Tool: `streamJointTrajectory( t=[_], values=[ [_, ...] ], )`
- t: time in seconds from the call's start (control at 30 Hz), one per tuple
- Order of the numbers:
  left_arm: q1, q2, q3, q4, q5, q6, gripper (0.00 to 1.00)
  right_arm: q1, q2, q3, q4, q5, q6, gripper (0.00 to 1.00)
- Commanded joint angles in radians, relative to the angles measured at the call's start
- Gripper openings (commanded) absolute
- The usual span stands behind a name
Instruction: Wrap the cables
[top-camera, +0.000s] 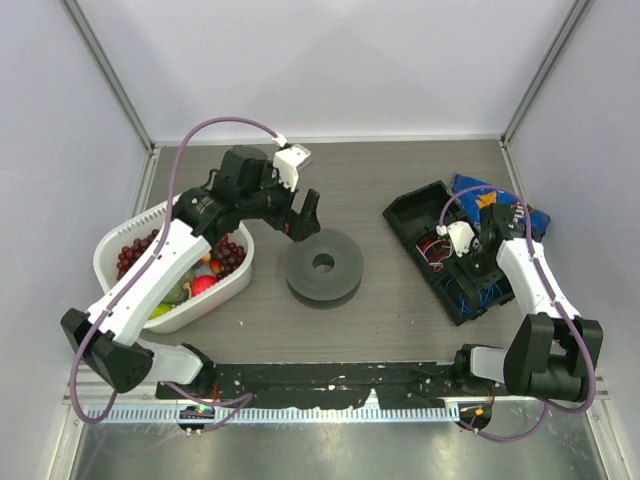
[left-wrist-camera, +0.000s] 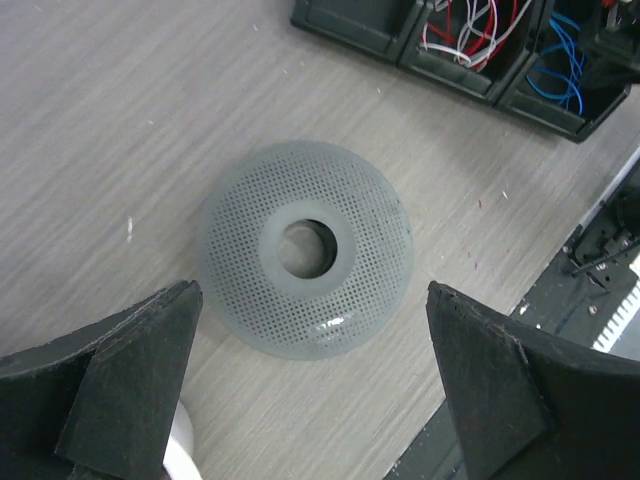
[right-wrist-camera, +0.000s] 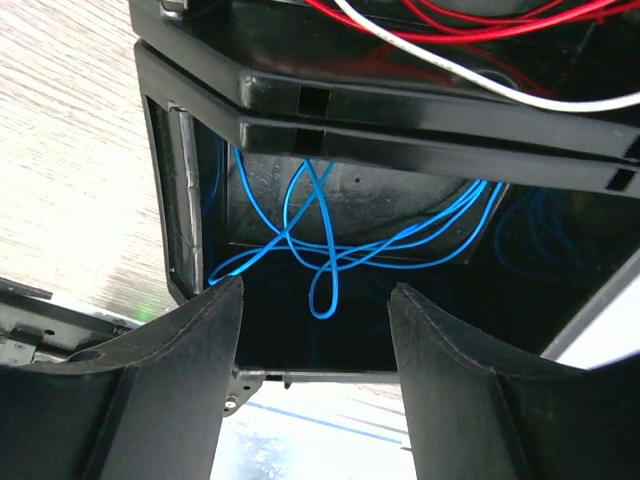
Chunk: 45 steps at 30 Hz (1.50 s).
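Thin blue cables (right-wrist-camera: 330, 250) lie in loose tangled loops inside the end compartment of a black tray (top-camera: 410, 215). My right gripper (right-wrist-camera: 315, 290) hangs just over them, open, with one loop hanging down level with its fingertips and touching neither. In the top view this gripper (top-camera: 478, 268) is over the tray's near end, where the blue cables (top-camera: 472, 296) show. A grey perforated spool (left-wrist-camera: 305, 248) with a centre hole rests flat on the table. My left gripper (left-wrist-camera: 312, 290) hovers wide open above the spool's far edge, holding nothing. From above, the left gripper (top-camera: 300, 218) sits just behind the spool (top-camera: 323, 265).
Red and white wires (right-wrist-camera: 450, 30) fill the tray's neighbouring compartment. A blue snack bag (top-camera: 490, 192) lies behind the tray. A white basket (top-camera: 110, 245) of fruit stands at the left. A black rail (top-camera: 320, 385) runs along the near edge.
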Motion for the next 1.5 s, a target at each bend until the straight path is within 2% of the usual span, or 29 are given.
streamJointTrajectory(
  t=[0.0, 0.1, 0.13, 0.23, 0.3, 0.33, 0.37, 0.47, 0.6, 0.83, 0.97, 1.03, 1.1, 1.17, 1.2, 1.23, 1.27, 1.3, 1.33, 1.47],
  values=[
    [-0.001, -0.072, -0.026, 0.148, -0.105, -0.022, 1.0, -0.005, 0.017, -0.037, 0.109, 0.006, -0.012, 0.63],
    [-0.001, -0.078, -0.026, 0.128, -0.108, -0.008, 1.0, -0.005, 0.012, -0.066, 0.155, -0.01, -0.01, 0.53],
    [0.0, -0.083, -0.029, 0.128, -0.107, -0.002, 1.0, -0.005, 0.008, -0.072, 0.167, -0.004, -0.012, 0.44],
    [-0.001, -0.089, -0.041, 0.127, -0.111, 0.005, 1.0, -0.005, -0.032, -0.074, 0.149, -0.001, -0.012, 0.28],
    [-0.001, -0.09, -0.05, 0.128, -0.113, 0.0, 1.0, -0.005, -0.073, -0.016, 0.082, -0.02, 0.0, 0.15],
    [-0.001, -0.09, -0.05, 0.13, -0.113, -0.003, 1.0, -0.005, -0.086, 0.021, 0.022, -0.054, 0.004, 0.05],
    [0.0, -0.086, -0.056, 0.133, -0.11, -0.008, 1.0, -0.005, -0.112, 0.096, -0.003, -0.069, 0.011, 0.01],
    [-0.001, -0.066, -0.053, 0.131, -0.108, -0.026, 1.0, -0.005, -0.143, 0.25, -0.128, -0.167, 0.017, 0.01],
    [-0.001, -0.049, -0.038, 0.117, -0.13, -0.032, 0.99, -0.005, -0.161, 0.48, -0.211, -0.35, 0.016, 0.01],
    [0.036, -0.026, 0.017, 0.059, -0.159, -0.06, 0.99, -0.005, 0.006, 0.977, -0.247, -0.641, 0.105, 0.01],
    [0.131, -0.018, 0.034, 0.05, -0.086, -0.116, 0.99, 0.003, 0.055, 1.138, -0.06, -0.735, 0.292, 0.01],
    [0.192, -0.023, 0.033, 0.065, 0.003, -0.146, 0.99, 0.009, 0.075, 1.196, 0.076, -0.78, 0.416, 0.01],
    [0.237, -0.026, 0.031, 0.085, 0.072, -0.17, 1.0, 0.01, 0.093, 1.221, 0.272, -0.819, 0.587, 0.01],
    [0.26, -0.037, 0.027, 0.11, 0.108, -0.183, 1.0, 0.012, 0.106, 1.21, 0.585, -0.844, 0.787, 0.01],
    [0.266, -0.041, 0.022, 0.122, 0.108, -0.187, 1.0, 0.012, 0.115, 1.198, 0.683, -0.849, 0.933, 0.01],
    [0.272, -0.049, 0.02, 0.134, 0.106, -0.19, 0.99, 0.012, 0.124, 1.195, 0.848, -0.863, 0.998, 0.01],
    [0.28, -0.05, 0.02, 0.143, 0.108, -0.199, 1.0, 0.013, 0.151, 1.203, 0.915, -0.866, 1.142, 0.01],
    [0.287, -0.052, 0.02, 0.149, 0.108, -0.204, 1.0, 0.021, 0.167, 1.21, 1.016, -0.864, 1.196, 0.01],
    [0.295, -0.054, 0.023, 0.157, 0.111, -0.213, 1.0, 0.036, 0.213, 1.253, 1.054, -0.858, 1.287, 0.01],
    [0.316, -0.079, -0.004, 0.214, 0.169, -0.224, 1.0, 0.11, 0.32, 1.371, 1.036, -0.844, 1.356, 0.01]
  ],
)
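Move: The blue cable's loops lie in the box's near compartment, their middle about 1 cm ahead of the right hand and some 3 cm below its open fingers. The red and white cables lie about 11 cm ahead and 6 cm left of that hand, and the blue bag some 19 cm ahead and 7 cm right, both about 3 cm lower. From the left hand the blue cable lies roughly 40 cm right, 6 cm back and 23 cm down. The blue cable is pinched as the right hand sinks about 2 cm and shuts its wide-open fingers, then is pulled fast upwards some 55 cm out of the box, also going left and forward, while the wrist swings up from pointing down to facing forward-left. The left hand, open, later backs off from the grey reel, left and forward, turning a little counter-clockwise. ##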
